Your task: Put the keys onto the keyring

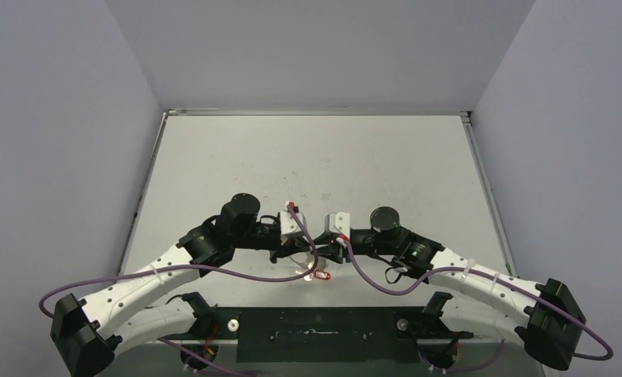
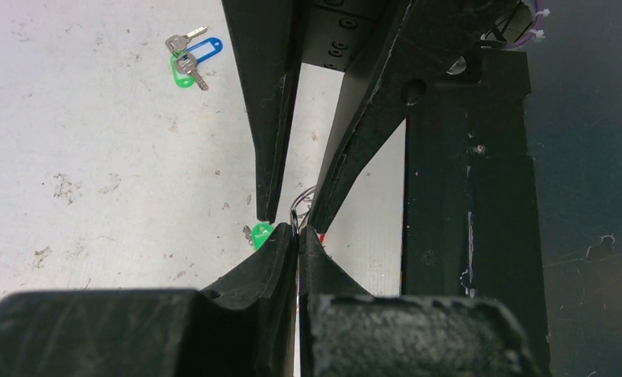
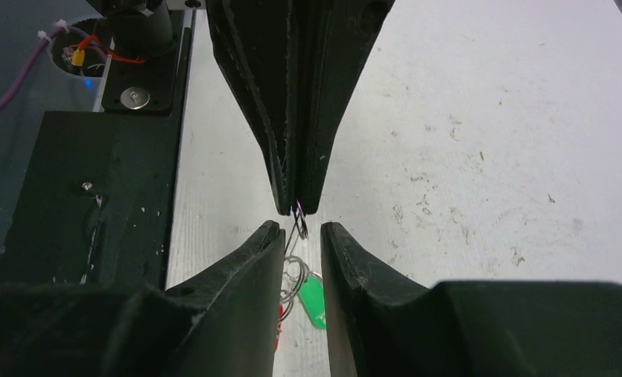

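My left gripper (image 2: 298,230) is shut on a thin wire loop (image 3: 301,225), well above the table's near edge. From that loop hang more wire rings (image 3: 294,276), a green tag (image 3: 312,302) and a red tag (image 3: 279,322). The red tag (image 1: 321,275) also shows from above. My right gripper (image 3: 301,228) faces the left one tip to tip. Its jaws stand a little apart on either side of the wire, and I see no contact. The keyring's large hoop shows from above, just below the grippers. Two more keys, tagged blue (image 2: 204,52) and green (image 2: 184,75), lie on the table.
The black base plate (image 1: 316,334) runs along the near edge below both grippers, with the arm mounts on it. Grey walls enclose the scuffed white table (image 1: 316,157) on three sides.
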Motion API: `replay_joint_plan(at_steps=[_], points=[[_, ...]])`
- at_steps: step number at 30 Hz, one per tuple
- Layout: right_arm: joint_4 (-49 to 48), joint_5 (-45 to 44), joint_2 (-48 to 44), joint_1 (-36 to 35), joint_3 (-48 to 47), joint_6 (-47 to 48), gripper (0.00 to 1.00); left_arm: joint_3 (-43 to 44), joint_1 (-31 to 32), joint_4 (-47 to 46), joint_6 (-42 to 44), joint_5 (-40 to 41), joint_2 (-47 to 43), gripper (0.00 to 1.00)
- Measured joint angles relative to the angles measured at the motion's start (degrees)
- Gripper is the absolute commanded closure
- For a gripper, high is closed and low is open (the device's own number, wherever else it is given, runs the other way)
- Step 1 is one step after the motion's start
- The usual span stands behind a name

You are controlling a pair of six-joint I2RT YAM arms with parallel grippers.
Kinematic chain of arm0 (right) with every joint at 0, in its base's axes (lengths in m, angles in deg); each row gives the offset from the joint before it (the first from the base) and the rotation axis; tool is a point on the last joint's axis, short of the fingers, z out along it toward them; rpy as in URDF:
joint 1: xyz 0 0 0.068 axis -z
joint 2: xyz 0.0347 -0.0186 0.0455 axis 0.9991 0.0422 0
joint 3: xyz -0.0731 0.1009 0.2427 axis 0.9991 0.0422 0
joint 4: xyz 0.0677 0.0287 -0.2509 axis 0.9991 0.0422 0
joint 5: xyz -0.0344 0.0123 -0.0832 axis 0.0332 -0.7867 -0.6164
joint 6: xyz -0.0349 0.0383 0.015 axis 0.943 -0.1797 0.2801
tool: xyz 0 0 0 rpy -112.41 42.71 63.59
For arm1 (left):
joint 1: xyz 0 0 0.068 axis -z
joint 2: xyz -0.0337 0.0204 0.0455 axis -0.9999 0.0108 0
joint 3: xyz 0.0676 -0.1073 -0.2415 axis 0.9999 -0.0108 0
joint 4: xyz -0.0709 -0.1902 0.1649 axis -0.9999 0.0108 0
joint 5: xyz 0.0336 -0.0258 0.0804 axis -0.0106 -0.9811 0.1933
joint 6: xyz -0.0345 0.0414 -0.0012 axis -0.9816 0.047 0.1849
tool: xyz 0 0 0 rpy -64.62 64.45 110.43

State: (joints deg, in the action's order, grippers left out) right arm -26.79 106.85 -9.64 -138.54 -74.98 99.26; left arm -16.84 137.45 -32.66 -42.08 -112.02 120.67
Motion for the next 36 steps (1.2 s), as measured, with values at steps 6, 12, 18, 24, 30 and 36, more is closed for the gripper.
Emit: replay_joint_plan(at_steps=[6, 12, 18, 24, 30, 36], points=[[-1.2, 1.6, 1.9, 0.1, -1.0, -1.0, 0.83, 0.0, 0.2, -0.3, 0.2, 0.0, 0.1, 1.0], [-1.4, 3.6, 3.1, 0.4, -1.1, -2.1, 1.0, -0.3, 0.2, -0.2, 1.0, 0.7, 0.2, 1.0], [-1.5, 4.6, 3.6, 1.5, -1.2, -2.6, 1.0, -0.5, 0.2, -0.1, 2.0, 1.0, 0.0, 1.0], [-5.5, 5.3, 3.6, 2.6, -0.6, -6.6, 1.0, -0.7, 0.2, -1.1, 2.5, 2.6, -1.6, 0.86], [-9.0, 5.6, 3.6, 3.0, 0.3, -9.2, 1.0, -2.6, 0.3, -1.9, 2.9, 5.3, -5.9, 0.72], [-10.1, 5.3, 3.6, 3.7, 1.9, -10.2, 1.0, -10.0, 0.4, -5.9, 1.9, 6.8, -13.4, 0.66]])
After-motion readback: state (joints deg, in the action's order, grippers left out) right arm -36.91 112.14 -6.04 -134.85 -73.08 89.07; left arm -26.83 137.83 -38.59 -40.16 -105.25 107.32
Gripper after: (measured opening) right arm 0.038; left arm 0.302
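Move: Between the right hand's open fingers, roughly 1 cm to its left and level with it, is the small wire ring at the end of the keyring's metal plate. The plate hangs some 5 cm below that hand. The red tag hangs about 10 cm below and 3 cm back, the green tag about 10 cm below and 1 cm ahead, neither to the side. The same ring lies about 2 cm to the left hand's right, that hand still gripping this end. Leftward by barely 1 cm, the right hand eases in and shuts its fingers on the small ring while the left keeps its hold; both then lift about a centimetre. The left fingers open and that hand backs off some 2.5 cm to its left, sinking again near the end and tilting about 10 degrees, while the right keeps its pinch and settles slightly. ##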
